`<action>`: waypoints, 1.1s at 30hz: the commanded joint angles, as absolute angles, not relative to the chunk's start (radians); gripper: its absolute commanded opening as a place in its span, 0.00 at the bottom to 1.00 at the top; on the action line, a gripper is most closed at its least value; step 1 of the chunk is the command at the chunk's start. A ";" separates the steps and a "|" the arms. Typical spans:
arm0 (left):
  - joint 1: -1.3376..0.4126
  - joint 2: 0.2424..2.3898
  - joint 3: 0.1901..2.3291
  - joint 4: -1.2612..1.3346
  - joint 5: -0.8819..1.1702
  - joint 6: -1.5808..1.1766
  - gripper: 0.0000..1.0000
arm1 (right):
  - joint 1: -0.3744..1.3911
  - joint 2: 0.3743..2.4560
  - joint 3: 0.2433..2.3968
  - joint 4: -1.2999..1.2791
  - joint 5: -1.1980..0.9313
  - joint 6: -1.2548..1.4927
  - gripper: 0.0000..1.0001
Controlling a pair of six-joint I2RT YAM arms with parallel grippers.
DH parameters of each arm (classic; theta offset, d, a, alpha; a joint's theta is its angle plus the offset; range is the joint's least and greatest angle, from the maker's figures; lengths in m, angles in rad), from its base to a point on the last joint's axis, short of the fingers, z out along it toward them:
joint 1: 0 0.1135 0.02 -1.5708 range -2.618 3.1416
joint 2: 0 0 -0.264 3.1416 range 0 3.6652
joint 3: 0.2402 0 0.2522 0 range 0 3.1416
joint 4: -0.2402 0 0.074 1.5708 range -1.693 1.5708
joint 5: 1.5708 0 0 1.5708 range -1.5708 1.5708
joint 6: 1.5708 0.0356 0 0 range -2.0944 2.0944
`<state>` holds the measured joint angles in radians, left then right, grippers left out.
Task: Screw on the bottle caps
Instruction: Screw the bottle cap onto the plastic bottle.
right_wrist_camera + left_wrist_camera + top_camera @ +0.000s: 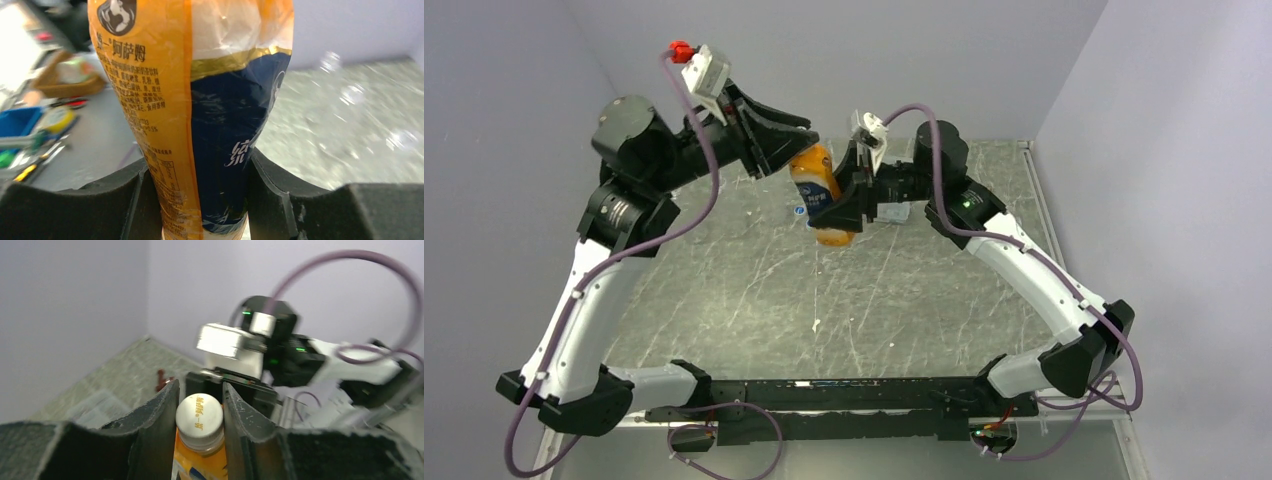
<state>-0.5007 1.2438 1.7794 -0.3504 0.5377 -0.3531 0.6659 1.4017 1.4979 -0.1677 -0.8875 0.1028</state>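
An orange bottle with a dark blue label band hangs tilted above the table's far middle. My right gripper is shut on its lower body; in the right wrist view the fingers press both sides of the bottle and the gripper is filled by it. My left gripper reaches in from the left at the bottle's top. In the left wrist view that gripper is shut on the pale round bottle cap, which sits on the neck. A small blue cap lies on the table just left of the bottle.
Clear glass-like cups stand on the grey table behind the bottle. A flat clear plastic box and a small red-brown item lie near the back wall. The walls close in on three sides.
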 commanded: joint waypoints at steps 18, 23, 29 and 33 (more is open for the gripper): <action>-0.511 1.193 1.805 -0.216 1.144 -0.398 0.78 | 0.661 1.360 1.509 0.140 -1.237 0.312 0.00; -0.511 1.162 1.834 -0.327 0.833 -0.311 0.99 | 0.664 1.305 1.518 -0.118 -0.985 0.122 0.00; -0.511 1.171 1.873 -0.402 0.534 -0.291 0.99 | 0.696 1.238 1.456 -0.139 -0.640 0.090 0.00; -0.511 1.205 1.916 -0.454 0.351 -0.324 1.00 | 0.763 1.224 1.439 -0.145 -0.380 0.051 0.00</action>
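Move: The left fingers already grip the white cap on the bottle's neck, with the cap at the hand point and the bottle's middle about 10 cm below, 2 cm nearer the base and 2 cm to the right. From the right hand, which holds the bottle's body, the cap is some 12 cm above, 2 cm ahead and 3 cm left. The loose blue caps lie on the table, about 17 cm farther out, 4 cm left and 52 cm below the left hand. Pinching the cap, the left hand swings back about 11 cm and slightly up, turning clockwise some 35 degrees, while the right keeps the bottle gripped and draws back about 9 cm and a little up, turning it counter-clockwise about as far. Then the left fingers open wide and let go; both hands go forward again some 7 cm and turn back the other way, the left ending clear of the cap. ##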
